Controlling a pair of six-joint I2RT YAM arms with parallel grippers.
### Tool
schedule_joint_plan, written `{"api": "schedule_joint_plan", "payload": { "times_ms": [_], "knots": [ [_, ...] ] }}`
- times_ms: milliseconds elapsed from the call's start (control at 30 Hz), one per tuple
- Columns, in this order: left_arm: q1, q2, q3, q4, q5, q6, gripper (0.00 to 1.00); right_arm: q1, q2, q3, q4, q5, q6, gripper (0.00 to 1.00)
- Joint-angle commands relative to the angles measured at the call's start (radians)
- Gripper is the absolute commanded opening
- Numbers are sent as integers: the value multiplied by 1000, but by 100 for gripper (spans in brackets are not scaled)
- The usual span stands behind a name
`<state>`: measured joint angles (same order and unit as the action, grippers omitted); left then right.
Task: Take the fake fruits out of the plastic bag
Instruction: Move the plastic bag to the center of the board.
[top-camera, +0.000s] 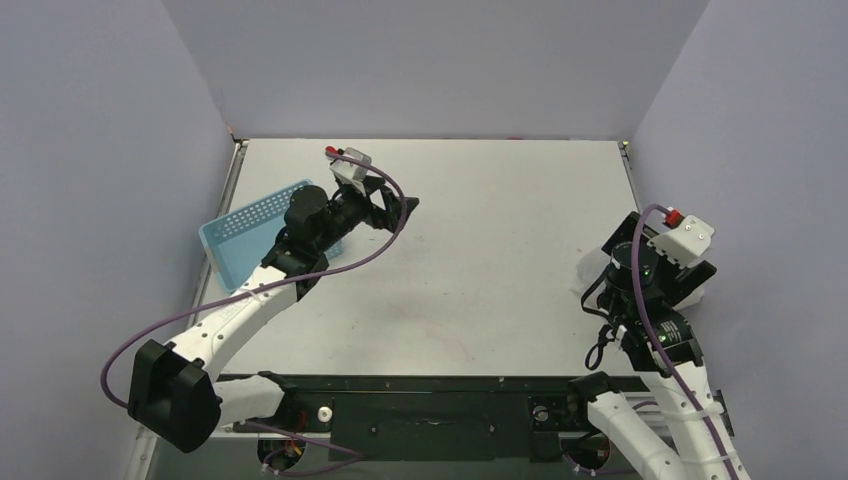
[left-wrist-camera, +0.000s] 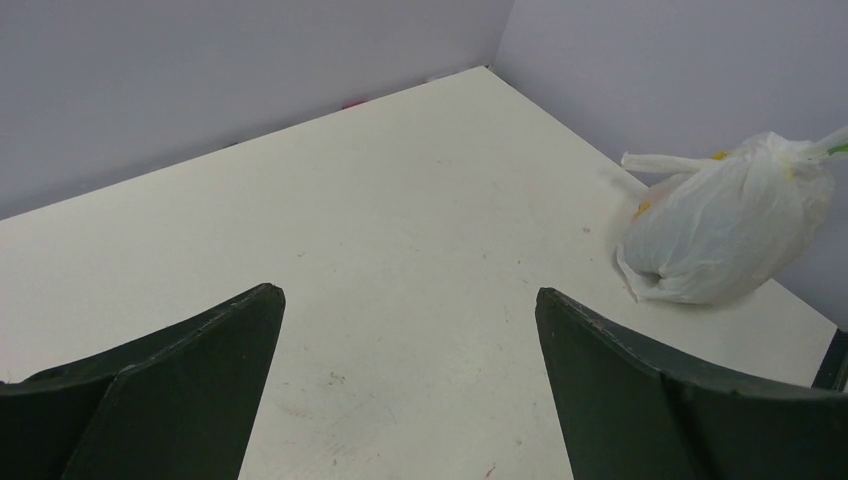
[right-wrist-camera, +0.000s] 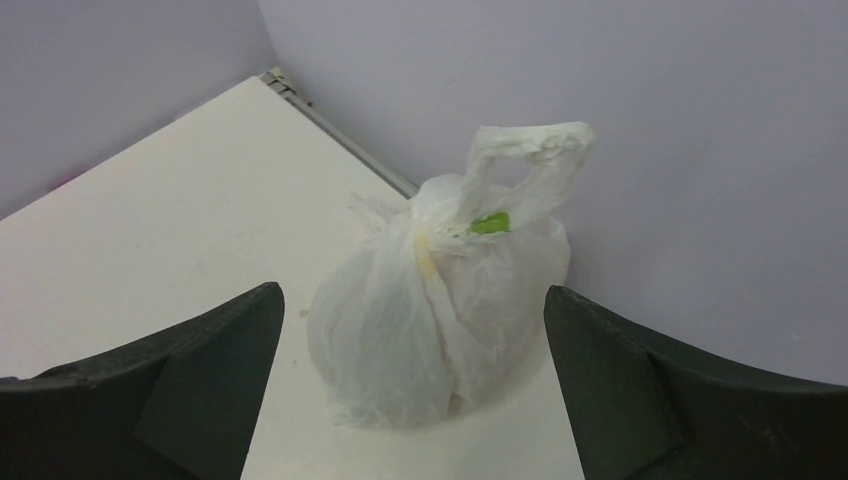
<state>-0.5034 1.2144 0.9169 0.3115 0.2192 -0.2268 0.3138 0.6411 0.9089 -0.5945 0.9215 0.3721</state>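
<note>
The plastic bag (right-wrist-camera: 440, 300) stands knotted at the top near the table's right edge by the wall, its handle loop (right-wrist-camera: 530, 150) sticking up. The fake fruits are hidden inside it; only a faint orange-yellow tint (left-wrist-camera: 645, 207) and a bit of bright green show through. My right gripper (right-wrist-camera: 410, 288) hovers open just short of the bag, a finger on either side of it and not touching. My left gripper (left-wrist-camera: 410, 292) is open over bare table in the middle, with the bag (left-wrist-camera: 720, 225) far off to its right. From above, the left gripper (top-camera: 400, 208) points right.
A blue perforated basket (top-camera: 245, 232) lies tilted at the table's left side, partly under my left arm. Grey walls close in the back and both sides. The right wall (right-wrist-camera: 650, 150) stands directly behind the bag.
</note>
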Motion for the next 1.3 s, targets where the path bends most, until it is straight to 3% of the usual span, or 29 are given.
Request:
{"api": "schedule_joint_plan", "payload": {
  "times_ms": [0, 433, 567, 700, 833, 1067, 1267],
  "knots": [
    [-7, 29, 2, 88, 72, -8, 97, -65, 12, -3, -48, 156, 54, 100],
    [-15, 17, 15, 67, 112, 11, 97, -300, 267, 57, 69, 72, 155, 100],
    [-15, 3, 6, 64, 107, 35, 97, -412, 370, 86, 96, -46, 201, 97],
    [-15, 1, 7, 52, 102, 59, 97, -433, 464, 108, 130, -87, 179, 93],
    [-15, 7, 13, 43, 101, 63, 97, -447, 455, 59, 190, -104, 160, 90],
    [-14, 21, 17, 29, 96, 76, 97, -451, 426, 8, 256, -108, 126, 71],
    [-15, 52, 21, 26, 137, 84, 97, -459, 396, -26, 282, -139, 130, 40]
  ]
}}
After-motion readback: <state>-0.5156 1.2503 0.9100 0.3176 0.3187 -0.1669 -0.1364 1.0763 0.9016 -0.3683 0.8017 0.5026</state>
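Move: The plastic bag's middle lies some 4 cm ahead of the open right hand, 5 cm to its right and 17 cm below. Its gathered handles stick up about 7 cm ahead, 9 cm right and just 6 cm below. The board's right edge runs about 4 cm right of the bag's middle, level with it; the board's centre is some 45 cm left of the hand and 12 cm farther out. From the left hand the bag is about 50 cm right, 9 cm back and 17 cm below. Around the bag's gathered handles the right fingers begin to close, from wide open to about half, once the hand has come in over the bag: first right and slightly back, then right, forward and down, ending roughly 9 cm right, 7 cm lower and 6 cm forward. On the way it turns some 20–25 degrees clockwise and tips downward. The left hand, empty and open, shifts about 2 cm right and down. ##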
